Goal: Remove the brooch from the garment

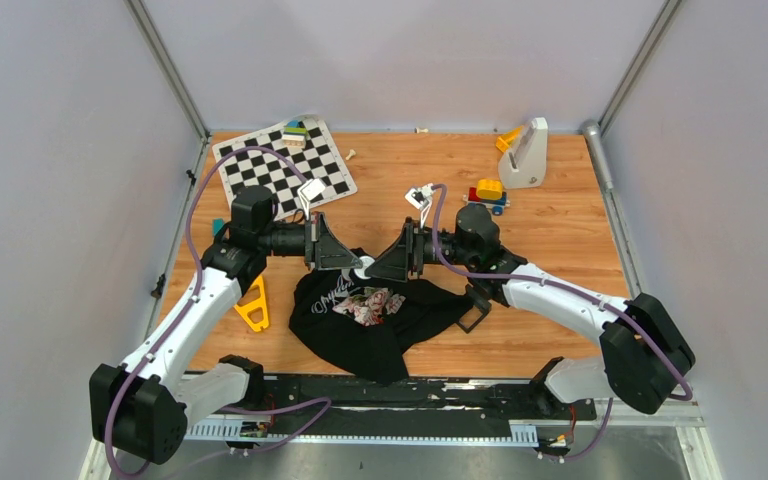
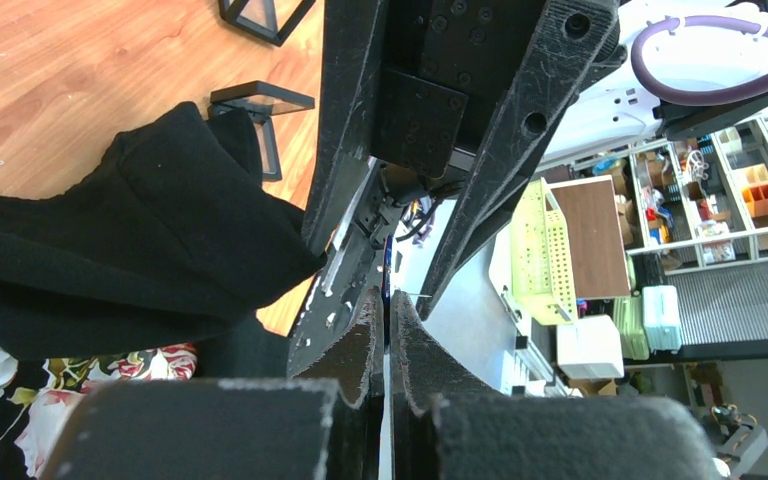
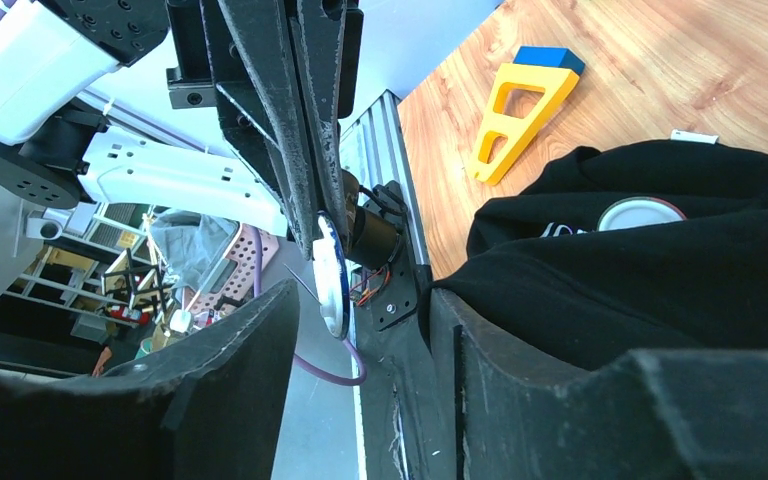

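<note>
The brooch (image 3: 332, 275), a thin round disc with a blue rim and a bare pin sticking out, hangs edge-on in the air. My left gripper (image 1: 358, 262) is shut on it, and in the left wrist view only a blue sliver of the brooch (image 2: 388, 288) shows between the pressed fingers (image 2: 360, 340). My right gripper (image 3: 360, 295) faces it tip to tip and stands open, one finger on each side of the disc without touching it. The garment, a black shirt (image 1: 380, 325) with a floral print, lies crumpled below both grippers. A white round badge (image 3: 640, 212) with a red rim sits on the shirt.
A yellow triangular piece (image 1: 254, 305) lies left of the shirt. A black square frame (image 1: 475, 308) is at the shirt's right edge. At the back are a checkerboard (image 1: 282, 165), a toy car (image 1: 487, 193) and a white stand (image 1: 525, 155).
</note>
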`<state>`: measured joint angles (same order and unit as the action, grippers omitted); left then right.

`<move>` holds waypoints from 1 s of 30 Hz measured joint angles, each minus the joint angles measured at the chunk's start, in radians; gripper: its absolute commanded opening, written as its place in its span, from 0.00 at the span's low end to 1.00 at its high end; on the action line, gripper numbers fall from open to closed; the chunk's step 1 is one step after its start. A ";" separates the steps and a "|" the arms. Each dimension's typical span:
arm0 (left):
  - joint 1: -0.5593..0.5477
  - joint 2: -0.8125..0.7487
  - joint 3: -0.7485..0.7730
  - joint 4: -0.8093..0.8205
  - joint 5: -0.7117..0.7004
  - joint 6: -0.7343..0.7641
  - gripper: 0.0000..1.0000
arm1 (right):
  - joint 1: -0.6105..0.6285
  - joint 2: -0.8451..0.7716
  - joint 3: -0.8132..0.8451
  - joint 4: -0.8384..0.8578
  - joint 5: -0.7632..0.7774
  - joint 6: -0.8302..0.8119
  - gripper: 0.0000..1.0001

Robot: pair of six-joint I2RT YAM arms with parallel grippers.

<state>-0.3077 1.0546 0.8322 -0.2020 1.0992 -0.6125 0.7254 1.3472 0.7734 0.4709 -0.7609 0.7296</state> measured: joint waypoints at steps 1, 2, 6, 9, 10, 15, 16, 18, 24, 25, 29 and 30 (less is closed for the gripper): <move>0.000 0.000 0.000 0.002 0.000 0.000 0.00 | 0.000 0.000 0.000 -0.001 0.000 -0.001 0.47; 0.000 0.000 0.000 0.003 0.000 0.000 0.00 | 0.000 0.000 0.000 -0.002 0.000 -0.002 0.44; 0.000 0.000 0.000 0.005 0.000 0.000 0.00 | 0.000 0.000 0.003 -0.006 0.002 -0.002 0.42; 0.001 0.000 0.000 0.005 0.000 0.000 0.00 | 0.001 0.001 0.010 -0.008 0.010 -0.001 0.40; 0.001 -0.001 0.000 0.005 0.000 0.000 0.00 | 0.001 0.001 0.010 -0.008 0.012 -0.001 0.39; 0.001 -0.004 -0.002 0.006 -0.002 0.000 0.00 | 0.002 0.008 0.014 -0.008 0.018 0.006 0.36; 0.002 -0.004 -0.003 0.006 -0.003 0.000 0.00 | 0.002 0.010 0.015 -0.009 0.019 0.008 0.35; 0.002 -0.004 -0.005 0.006 -0.005 0.000 0.00 | 0.003 0.011 0.017 -0.010 0.021 0.013 0.34; 0.003 -0.006 -0.008 0.010 -0.011 0.001 0.00 | 0.006 0.012 0.018 -0.010 0.043 0.032 0.27; 0.003 -0.006 -0.010 0.012 -0.014 0.001 0.00 | 0.006 0.012 0.018 -0.010 0.048 0.036 0.27; 0.005 -0.008 -0.016 0.022 -0.027 -0.002 0.00 | 0.007 0.018 0.019 -0.010 0.063 0.050 0.24; 0.005 -0.009 -0.016 0.022 -0.029 -0.002 0.00 | 0.007 0.021 0.019 -0.010 0.065 0.053 0.24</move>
<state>-0.3027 1.0458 0.8158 -0.1799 1.0702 -0.6147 0.7326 1.3682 0.7921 0.4614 -0.6960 0.7830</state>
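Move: The brooch is already pinched in the left fingertips, its middle about 2 cm to the right of the left hand point and 1 cm below it. From the half-open right hand it lies about 2 cm to the left, 1 cm ahead and 1 cm higher. The garment's flower print lies some 20 cm below the right hand, about 1 cm ahead and 1 cm to its left; a black frame stands about 19 cm to that hand's right and 1 cm back, some 22 cm below. The brooch stays edge-on in the shut left fingers, which hardly shift, while the right hand eases forward about 1 cm and slightly left towards it, turning only a few degrees. The right fingers close from about half open to a quarter open, bringing their tips in on either side of the disc; a firm pinch can't be seen. ##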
